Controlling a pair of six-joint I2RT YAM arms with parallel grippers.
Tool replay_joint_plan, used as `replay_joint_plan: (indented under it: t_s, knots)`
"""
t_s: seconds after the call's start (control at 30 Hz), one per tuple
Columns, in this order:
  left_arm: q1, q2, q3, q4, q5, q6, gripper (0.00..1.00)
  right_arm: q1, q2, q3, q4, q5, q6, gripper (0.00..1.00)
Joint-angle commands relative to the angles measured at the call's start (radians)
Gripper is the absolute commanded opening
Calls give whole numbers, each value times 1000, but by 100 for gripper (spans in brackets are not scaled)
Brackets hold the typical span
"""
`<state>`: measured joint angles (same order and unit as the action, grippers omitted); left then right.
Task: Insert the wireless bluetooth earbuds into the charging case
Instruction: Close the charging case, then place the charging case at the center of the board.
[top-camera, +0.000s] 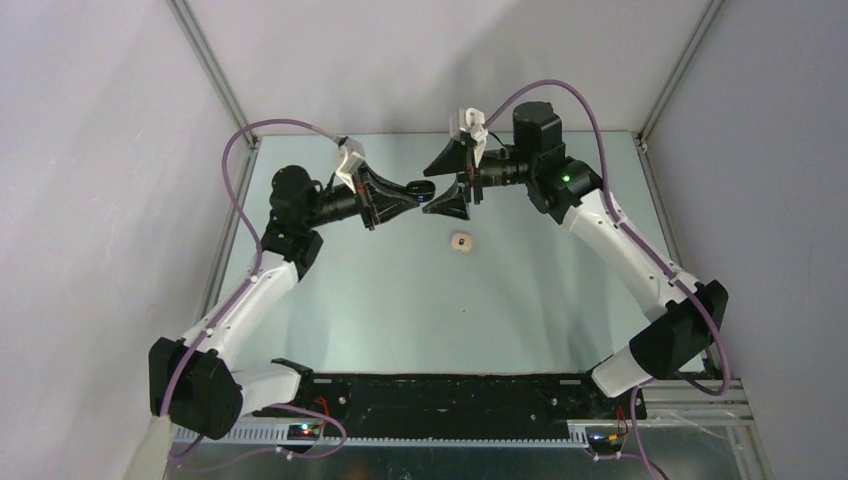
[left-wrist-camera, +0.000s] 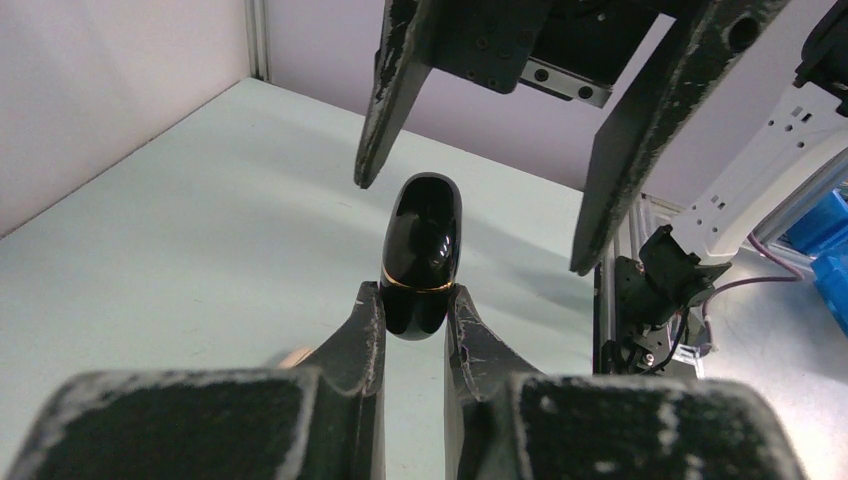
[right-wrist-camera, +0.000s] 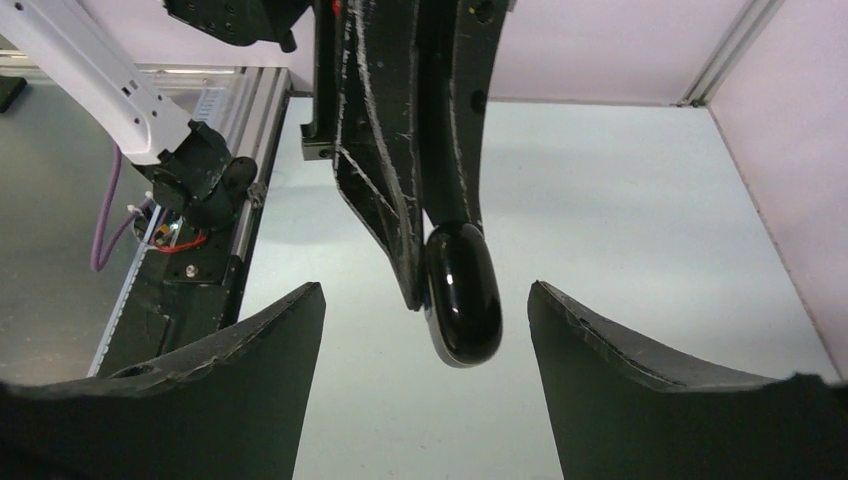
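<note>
The charging case (left-wrist-camera: 424, 240) is a glossy black pebble with a thin gold line round it. My left gripper (left-wrist-camera: 418, 300) is shut on its near end and holds it in the air above the table. In the top view the case (top-camera: 425, 191) sits at the tips of the left gripper (top-camera: 418, 193). My right gripper (right-wrist-camera: 425, 292) stands open, facing the left one, with the free end of the case (right-wrist-camera: 462, 300) between its wide-spread fingers and touching neither. One cream-white earbud (top-camera: 461, 242) lies on the table below and slightly right of the two grippers.
The pale green table (top-camera: 400, 300) is walled by white panels at the back and sides. The black base rail (top-camera: 450, 390) of the arms runs along the near edge. Purple cables loop from both arms.
</note>
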<state>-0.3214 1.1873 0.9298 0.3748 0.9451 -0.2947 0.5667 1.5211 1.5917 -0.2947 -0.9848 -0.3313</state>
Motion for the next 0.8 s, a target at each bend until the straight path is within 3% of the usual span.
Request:
replay_joint_plan:
  t_s: [0.0,0.27,0.43,0.57,0.63,0.77]
  knots:
    - [-4,-16,38,7,-13,32,0,-4,31,21,-7,-16,-19,79]
    - [2,-2,47,-75,-73,41,0,-47,-5,18,-83,9,-36,79]
    - [21,55,57,-177,-185,-41,0,-152,-111,-105,-150,62,26,79]
    - [41,136,100,-406,-259,-61,0,-211,-180,-169,-293,207,0,84]
    - [57,180,119,-475,-278,-77,0,-236,-203,-186,-364,303,17,95]
    - [86,251,105,-498,-299,-89,0,-307,-220,-214,-459,462,119,99]
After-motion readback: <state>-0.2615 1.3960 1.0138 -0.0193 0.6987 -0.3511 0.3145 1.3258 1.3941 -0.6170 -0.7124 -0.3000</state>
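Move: The closed black charging case is already in the left fingers, its middle about 2 cm to the right of the left hand point and 1 cm above. From the right hand it lies roughly 2 cm left, 1 cm ahead and 1 cm below, between the spread fingers. The beige charging case lies on the table some 9 cm ahead, 7 cm right and 30 cm below the left hand; from the right hand, about 9 cm ahead, 6 cm right and 33 cm below. Down and forward, slowly at first and then fast, the left hand carries the black charging case about 11 cm lower and 7 cm out, swinging and tipping some 35 degrees so its fingers point more forward and down, grip kept. The right hand first eases down, then pulls about 13 cm to its right and lower, away from the black case, turning clockwise, fingers tipping down and opening fully. ##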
